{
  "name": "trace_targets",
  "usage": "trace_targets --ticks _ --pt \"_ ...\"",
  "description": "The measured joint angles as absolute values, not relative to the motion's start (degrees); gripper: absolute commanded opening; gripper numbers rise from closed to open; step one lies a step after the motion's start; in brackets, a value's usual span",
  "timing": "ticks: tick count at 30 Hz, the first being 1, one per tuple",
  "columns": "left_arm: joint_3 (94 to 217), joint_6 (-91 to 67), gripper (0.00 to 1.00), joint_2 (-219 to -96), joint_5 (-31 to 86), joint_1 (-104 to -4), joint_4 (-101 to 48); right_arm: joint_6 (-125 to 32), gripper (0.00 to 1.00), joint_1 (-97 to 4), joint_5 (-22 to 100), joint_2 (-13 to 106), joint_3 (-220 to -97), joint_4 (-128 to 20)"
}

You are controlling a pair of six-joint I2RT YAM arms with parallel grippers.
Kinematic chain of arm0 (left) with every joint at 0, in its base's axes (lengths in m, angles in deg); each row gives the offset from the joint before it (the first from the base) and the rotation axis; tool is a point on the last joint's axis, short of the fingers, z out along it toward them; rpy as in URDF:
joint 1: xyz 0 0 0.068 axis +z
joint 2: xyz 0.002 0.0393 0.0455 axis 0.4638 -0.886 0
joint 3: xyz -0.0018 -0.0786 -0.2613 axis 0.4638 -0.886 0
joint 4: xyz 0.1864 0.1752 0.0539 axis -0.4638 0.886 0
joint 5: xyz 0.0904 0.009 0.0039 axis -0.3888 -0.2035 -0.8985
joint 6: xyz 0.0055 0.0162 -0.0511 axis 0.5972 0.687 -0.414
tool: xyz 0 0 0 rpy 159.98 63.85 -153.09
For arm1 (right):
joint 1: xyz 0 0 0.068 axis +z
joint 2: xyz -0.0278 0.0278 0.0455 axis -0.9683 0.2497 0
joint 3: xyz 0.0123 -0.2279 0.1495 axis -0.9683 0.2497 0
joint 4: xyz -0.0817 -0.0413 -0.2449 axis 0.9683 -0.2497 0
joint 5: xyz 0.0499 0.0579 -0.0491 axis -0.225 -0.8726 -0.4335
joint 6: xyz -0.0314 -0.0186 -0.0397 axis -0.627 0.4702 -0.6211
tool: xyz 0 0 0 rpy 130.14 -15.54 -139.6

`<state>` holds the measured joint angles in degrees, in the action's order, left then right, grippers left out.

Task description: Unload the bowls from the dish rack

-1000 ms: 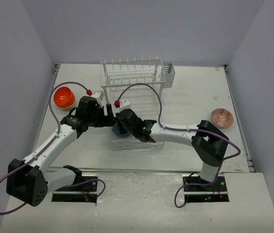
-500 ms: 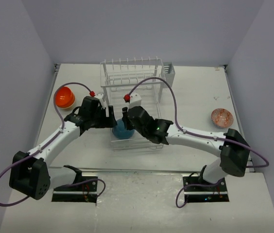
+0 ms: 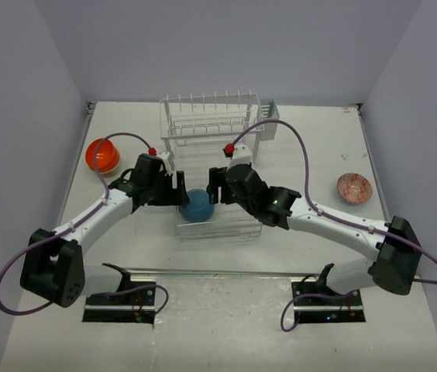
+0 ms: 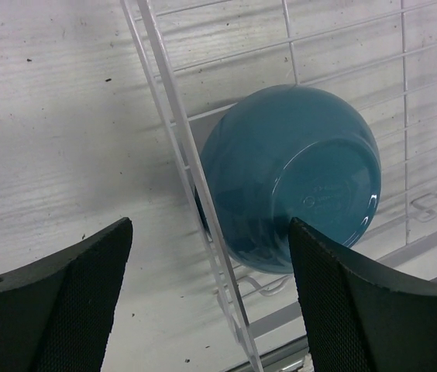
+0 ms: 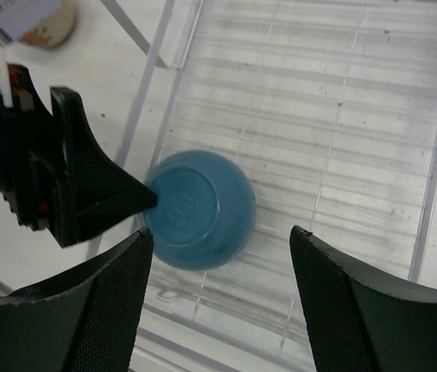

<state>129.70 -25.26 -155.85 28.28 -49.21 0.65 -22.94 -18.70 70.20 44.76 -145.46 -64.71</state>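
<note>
A plain teal blue bowl lies bottom-up and tilted on the flat tray section of the white wire dish rack, at the tray's left edge. My left gripper is open just left of the bowl; in the left wrist view the bowl sits ahead of the open gripper, with the rack's edge wire running between the fingers. My right gripper is open and empty just right of and above the bowl. In the right wrist view one finger of the left gripper touches the bowl's rim.
Orange bowls sit on the table left of the rack. A reddish patterned bowl sits at the right. A small grey caddy hangs on the rack's back right corner. The upright tines stand at the rack's back.
My right arm swung to the right and its gripper drew back off the teal bowl, uncovering it. My left gripper stayed at the bowl's left side.
</note>
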Motion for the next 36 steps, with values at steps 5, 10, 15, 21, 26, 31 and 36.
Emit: trace_targets --ticks 5,10,15,21,26,31,36 --pt "129.7 -25.3 0.7 -156.1 28.4 -49.2 0.0 -20.6 0.82 -19.2 67.4 45.1 -142.9 -66.3" --pt "129.8 -26.3 0.54 -156.1 28.2 -49.2 -0.9 -18.0 0.89 -20.9 64.0 46.5 -141.4 -66.3" --pt "129.8 -26.9 0.47 -156.1 28.4 -49.5 -1.5 -16.2 0.93 -24.5 57.4 46.9 -137.6 -63.5" --pt "129.8 -27.4 0.38 -155.6 28.6 -49.8 -1.8 -15.9 0.94 -29.8 46.8 48.7 -134.2 -58.8" --pt "129.7 -27.3 0.37 -155.4 27.5 -49.8 -0.9 -16.1 0.94 -30.9 40.1 51.5 -134.6 -56.6" --pt "129.7 -27.2 0.37 -155.4 26.5 -49.8 0.4 -16.0 0.94 -31.1 34.9 54.0 -135.3 -54.1" --pt "129.6 -27.2 0.37 -155.4 26.3 -49.8 0.7 -14.9 0.95 -32.6 31.2 55.3 -135.1 -50.4"
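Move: The rack's left rail runs between the left hand's open fingers, barely 1 cm below the hand point. The blue bowl, upside down against that rail, lies about 5 cm right of the left hand, 1 cm back and 4 cm lower. From the right hand the bowl is some 4 cm left, level fore-and-aft and 15 cm below; the left rail is 8 cm left and 13 cm below, and the upper shelf's front bar 10 cm ahead, at hand height. Closing about halfway, the left fingers come in on either side of the rack's left rail and stop with a gap, seeming to pinch it, while that hand otherwise stays in place. The right hand sinks about 10 cm towards the blue bowl, tipping its fingers some 25 degrees further down and opening fully; near the bottom it eases a few centimetres left and swings a little counter-clockwise, with no touch on the bowl visible. ##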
